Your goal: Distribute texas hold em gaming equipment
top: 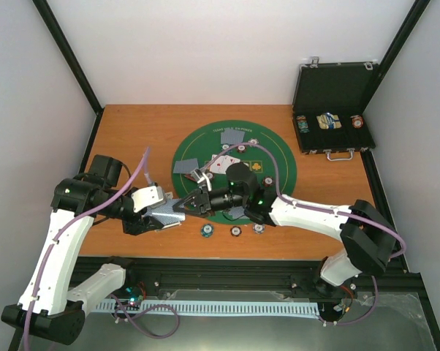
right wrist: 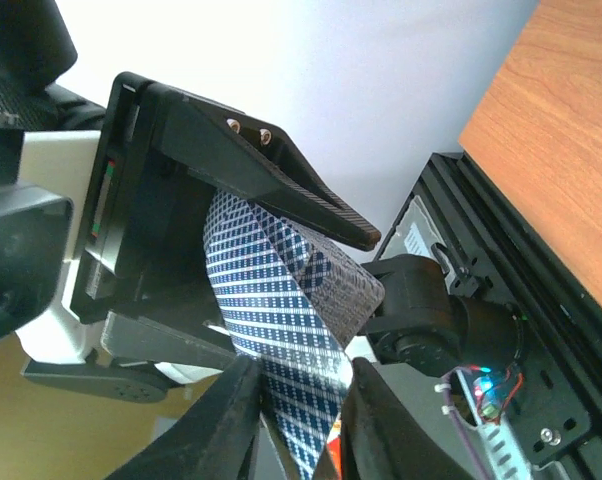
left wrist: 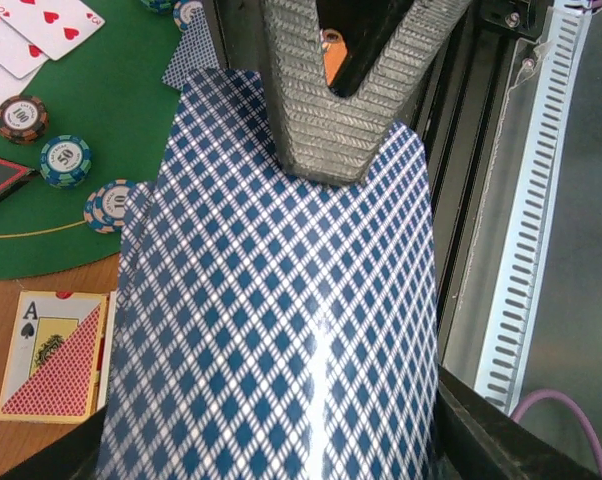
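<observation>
My left gripper (top: pixel 160 216) is shut on a deck of blue-checked playing cards (left wrist: pixel 281 330), held over the table. My right gripper (top: pixel 182 205) reaches across from the right. Its grey fingers (left wrist: pixel 326 130) meet in a V on the far edge of the top card. In the right wrist view that card (right wrist: pixel 281 300) bows up between my right gripper's jaws (right wrist: pixel 299 420), touching both. Three striped chips (top: pixel 236 231) lie along the near rim of the green mat (top: pixel 278 157). Face-up heart cards (left wrist: pixel 41 25) and a black-and-red triangle marker (left wrist: pixel 1 178) lie on the mat.
An open black case (top: pixel 333 95) with chips and a card pack stands at the back right. A card box (left wrist: pixel 56 355) showing an ace of spades lies on the wood beside the mat. The black rail (top: pixel 227 281) runs along the table's front edge.
</observation>
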Robot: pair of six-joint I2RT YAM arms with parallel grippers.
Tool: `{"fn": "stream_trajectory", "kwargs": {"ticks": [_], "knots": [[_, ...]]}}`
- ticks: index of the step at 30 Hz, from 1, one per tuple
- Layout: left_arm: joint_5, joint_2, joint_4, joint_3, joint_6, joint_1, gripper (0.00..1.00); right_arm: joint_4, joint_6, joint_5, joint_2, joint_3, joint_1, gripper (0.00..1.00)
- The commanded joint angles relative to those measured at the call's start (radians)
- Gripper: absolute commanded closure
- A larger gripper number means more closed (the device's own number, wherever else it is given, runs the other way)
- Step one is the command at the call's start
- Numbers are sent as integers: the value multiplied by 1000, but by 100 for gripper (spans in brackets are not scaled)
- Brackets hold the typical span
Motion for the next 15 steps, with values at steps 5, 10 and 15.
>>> {"fn": "stream_trajectory", "kwargs": {"ticks": [5,10,15], "knots": [[60,-20,12,37,-6,1,87,-141,-25,52,-74,-25,-28,87],[55,-19,9,39,-2,1,87,-201,-46,57,-111,-31,-57,94],[48,-17,13,35,0,0,87,-270,-85,50,-139,-33,-110,97]]}}
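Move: The top card, on the deck my left hand holds, has its middle about 4 cm to my right hand's left, 1 cm back and 2 cm below. From my left hand it lies roughly 3 cm to the right, at its own height. The green chip stack is about 5 cm right, 2 cm ahead and 24 cm below my right hand; the nearest face-down cards are some 14 cm right, 7 cm ahead and equally low. I close my nearly shut right fingers the rest of the way, pinching the top card's edge, and draw it off the deck, to the right and then increasingly forward as well, about 4 cm in all. The hand swings a few degrees clockwise. My left hand stays put and keeps its hold on the deck. ##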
